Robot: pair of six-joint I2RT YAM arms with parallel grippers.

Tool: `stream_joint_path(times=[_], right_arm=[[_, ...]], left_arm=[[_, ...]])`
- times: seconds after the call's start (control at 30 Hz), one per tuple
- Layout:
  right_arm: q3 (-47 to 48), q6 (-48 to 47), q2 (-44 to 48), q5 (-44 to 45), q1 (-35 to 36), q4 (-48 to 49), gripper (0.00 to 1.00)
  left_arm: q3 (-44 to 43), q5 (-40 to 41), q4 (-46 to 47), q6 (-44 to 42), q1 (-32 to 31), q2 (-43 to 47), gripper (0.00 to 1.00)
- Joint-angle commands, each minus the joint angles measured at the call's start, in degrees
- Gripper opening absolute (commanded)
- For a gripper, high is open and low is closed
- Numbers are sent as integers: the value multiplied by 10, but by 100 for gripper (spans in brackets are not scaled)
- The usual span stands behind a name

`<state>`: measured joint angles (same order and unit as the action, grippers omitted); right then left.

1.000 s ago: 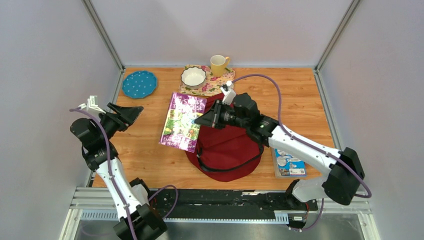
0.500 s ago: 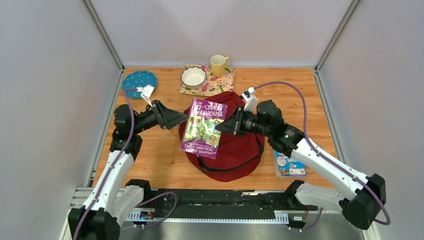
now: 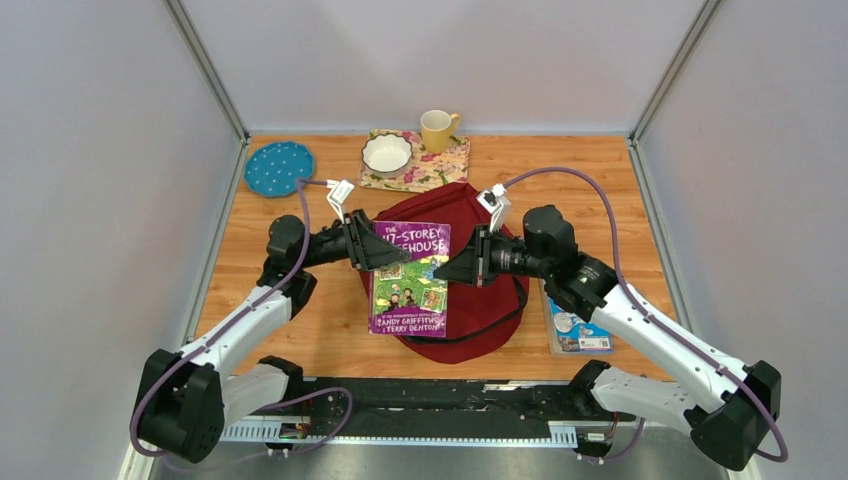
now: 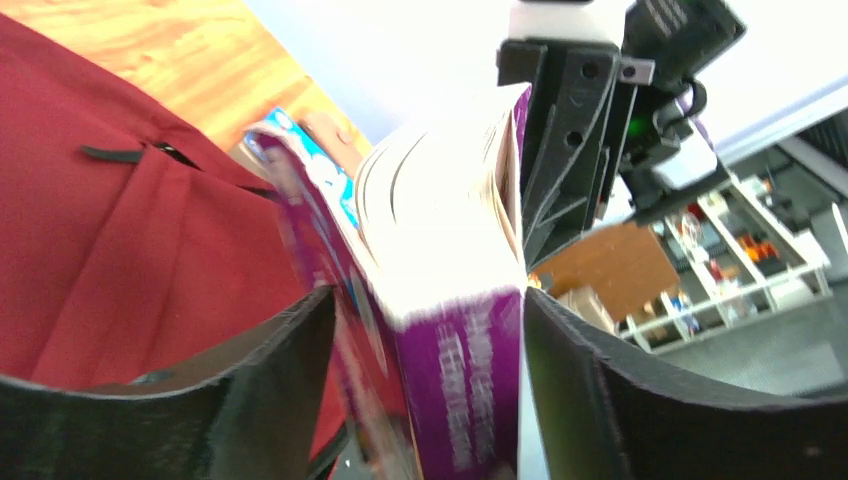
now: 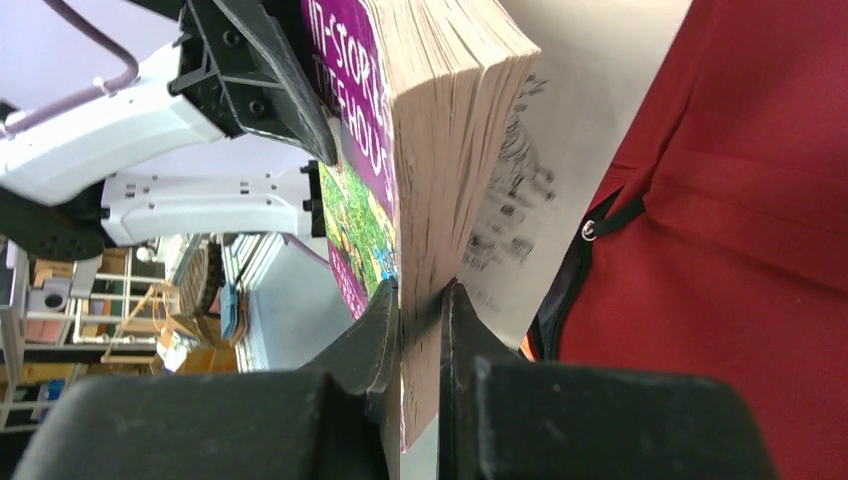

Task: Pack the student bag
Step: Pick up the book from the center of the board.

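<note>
The student bag [image 3: 478, 300], a dark red backpack, lies in the middle of the table; its fabric and a black zipper pull also show in the left wrist view [image 4: 120, 230] and the right wrist view [image 5: 740, 250]. A purple paperback book [image 3: 410, 275] hangs above the bag's left half. My right gripper [image 3: 441, 271] is shut on the book's page edge [image 5: 422, 300], and one loose leaf [image 5: 545, 190] droops beside it. My left gripper [image 3: 393, 257] stands open, its jaws [image 4: 425, 310] straddling the book's spine [image 4: 470, 390], with a gap on the cover side.
A blue booklet [image 3: 578, 328] lies right of the bag. At the back are a blue dotted plate [image 3: 279, 168] and a floral mat [image 3: 445, 168] bearing a white bowl [image 3: 387, 153] and a yellow mug [image 3: 436, 130]. Grey walls enclose the table on three sides.
My left arm has swung in from the far left wall until its open jaws reach the book. My right gripper has carried the book rightward and nearer, over the bag, turning it.
</note>
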<state>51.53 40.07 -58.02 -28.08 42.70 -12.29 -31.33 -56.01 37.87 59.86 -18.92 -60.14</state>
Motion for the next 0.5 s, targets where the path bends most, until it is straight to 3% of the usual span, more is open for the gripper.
stream_joint_path(times=[0.0, 0.07, 0.1, 0.2, 0.23, 0.27, 0.33, 0.47], right_arm=[[44, -59, -1, -75, -12, 48, 0], [49, -73, -5, -75, -23, 38, 0], [55, -76, -10, -73, -28, 32, 0], [65, -83, -17, -24, -53, -13, 1], [71, -83, -17, 0, -59, -51, 9], [73, -81, -15, 48, -71, -70, 31], [71, -82, 2, 91, -82, -125, 61], [31, -62, 69, 201, -91, -182, 70]], left_arm=[[-7, -51, 82, 11, -29, -22, 57], [-4, -53, 82, 11, -32, -25, 42], [0, -52, 82, 11, -32, -26, 25], [0, -37, 67, 5, -32, -19, 0], [-2, -21, 56, -9, -32, -15, 0], [-5, -12, 15, -22, -32, -6, 0], [-19, 33, -43, -73, -33, 6, 0], [-35, 141, -178, -131, -32, 58, 0]])
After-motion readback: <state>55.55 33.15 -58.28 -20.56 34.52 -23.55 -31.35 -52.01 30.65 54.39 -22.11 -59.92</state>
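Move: The purple Treehouse book hangs pinched by its right edge in the right hand, its middle about 6 cm left of that hand and 1 cm back. From the open left hand that middle lies some 5 cm back, 1 cm right and 2 cm lower. The red backpack is about 24 cm below, 4 cm ahead and 7 cm right of the left hand. The blue book lies some 27 cm right of the right hand, 1 cm back, 25 cm down. The book's left edge, already between the open left fingers, gets pinched as they close on it while that hand edges just over 1 cm back and right, later easing forward again and sinking about 2 cm. Only then do the right fingers open, let go of the right edge and back off over the backpack, some 5 cm forward and 5 cm right, turning roughly 15 degrees clockwise. ##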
